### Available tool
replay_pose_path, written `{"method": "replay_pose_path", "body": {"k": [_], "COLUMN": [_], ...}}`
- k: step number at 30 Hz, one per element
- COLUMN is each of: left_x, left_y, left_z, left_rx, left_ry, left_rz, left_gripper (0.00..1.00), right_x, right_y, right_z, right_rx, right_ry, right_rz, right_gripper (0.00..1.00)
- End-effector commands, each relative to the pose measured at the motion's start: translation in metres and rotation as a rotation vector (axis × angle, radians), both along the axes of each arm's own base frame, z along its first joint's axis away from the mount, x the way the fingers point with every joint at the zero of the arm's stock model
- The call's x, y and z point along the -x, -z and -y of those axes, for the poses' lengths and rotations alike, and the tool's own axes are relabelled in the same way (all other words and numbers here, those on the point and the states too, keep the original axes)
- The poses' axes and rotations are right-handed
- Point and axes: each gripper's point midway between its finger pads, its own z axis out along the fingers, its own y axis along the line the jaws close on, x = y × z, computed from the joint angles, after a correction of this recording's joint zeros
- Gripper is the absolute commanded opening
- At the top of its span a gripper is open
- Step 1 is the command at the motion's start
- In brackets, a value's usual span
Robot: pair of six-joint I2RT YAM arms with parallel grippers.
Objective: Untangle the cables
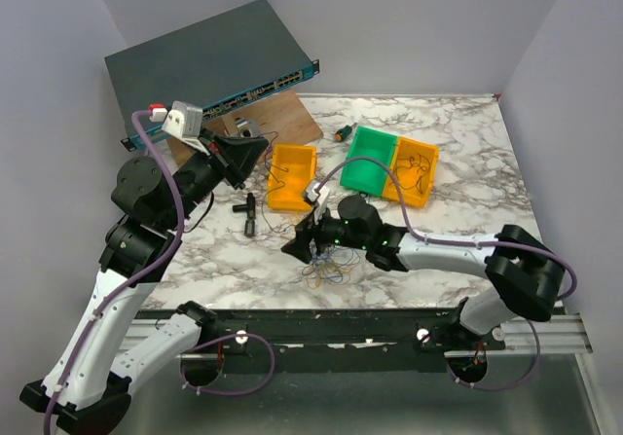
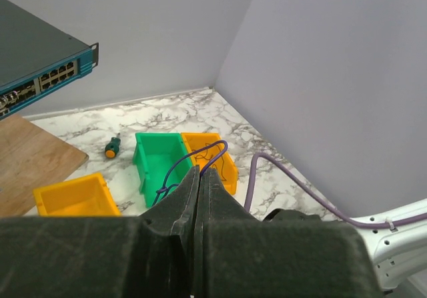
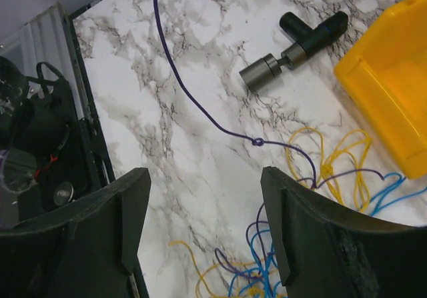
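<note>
The cables lie in a loose tangle of thin blue, yellow and purple wires on the marble table, near its front edge. My right gripper hovers just left of the tangle, open and empty. In the right wrist view the wires sit under the right finger. A purple cable with a small knot runs out of the tangle toward the far left. My left gripper is raised beside the left yellow bin. In the left wrist view it is shut on that purple cable.
A yellow bin, a green bin and an orange bin holding thin wires stand mid-table. A black T-handle tool lies to the left of the tangle. A network switch and a wooden board are at the back left.
</note>
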Motion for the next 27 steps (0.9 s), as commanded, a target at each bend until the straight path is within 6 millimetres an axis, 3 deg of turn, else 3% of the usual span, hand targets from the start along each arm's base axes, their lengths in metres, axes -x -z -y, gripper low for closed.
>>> {"method": "replay_pose_path", "body": {"k": [1,5,9,14,18,25,26,27], "left_x": [0.006,0.007,0.008,0.006,0.004,0.002,0.003,0.003], "left_y": [-0.005,-0.007,-0.007,-0.003,-0.001,0.001,0.000,0.000], "left_z": [-0.002,-0.003,-0.004,-0.005,-0.004,-0.002,-0.002,-0.001], "left_rx": [-0.011,-0.012,-0.017,-0.025,-0.027,-0.027,-0.026,-0.026], "left_ry": [0.008,0.010,0.005,-0.003,-0.005,0.003,0.004,0.006], "left_rz": [0.017,0.020,0.024,0.018,0.014,0.008,0.009,0.009], "left_gripper": [0.00,0.00,0.00,0.00,0.00,0.00,0.00,0.00], "right_x": [-0.022,-0.031,-0.037,-0.037,-0.030,-0.028,-0.028,-0.028], "right_y": [-0.023,-0.013,-0.017,-0.020,-0.032,-0.062,-0.062,-0.060], "right_z": [-0.028,-0.042,-0.045,-0.045,-0.042,-0.029,-0.029,-0.030], "right_rx": [-0.043,-0.028,-0.084,-0.091,-0.124,-0.189,-0.185,-0.174], "right_ry": [0.040,0.063,0.099,0.106,0.095,0.135,0.127,0.121], "right_rz": [0.179,0.195,0.192,0.180,0.173,0.190,0.196,0.199], "right_gripper": [0.74,0.70,0.60,0.16,0.01,0.01,0.05,0.22]}}
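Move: The purple cable hangs from the left gripper. The stretch the open right gripper goes for is about 5 cm to that hand's left and 3 cm ahead, almost level; from the left hand it is roughly 30 cm below and 3 cm to the right. From the right hand, the blue-yellow tangle is 4 cm ahead, 6 cm right and 11 cm below, the black tool 15 cm ahead and 12 cm left, the near orange bin 24 cm ahead and 2 cm left, both some 10 cm down. The right fingers close from wide open to shut on the hanging purple cable, pinching it after the hand slides about 4 cm left and 3 cm forward. Nearly shut, the hand then lifts about 4 cm off to the end, easing slightly back to the right, with a small wrist roll. The left hand stays high and keeps its grip on the cable. ##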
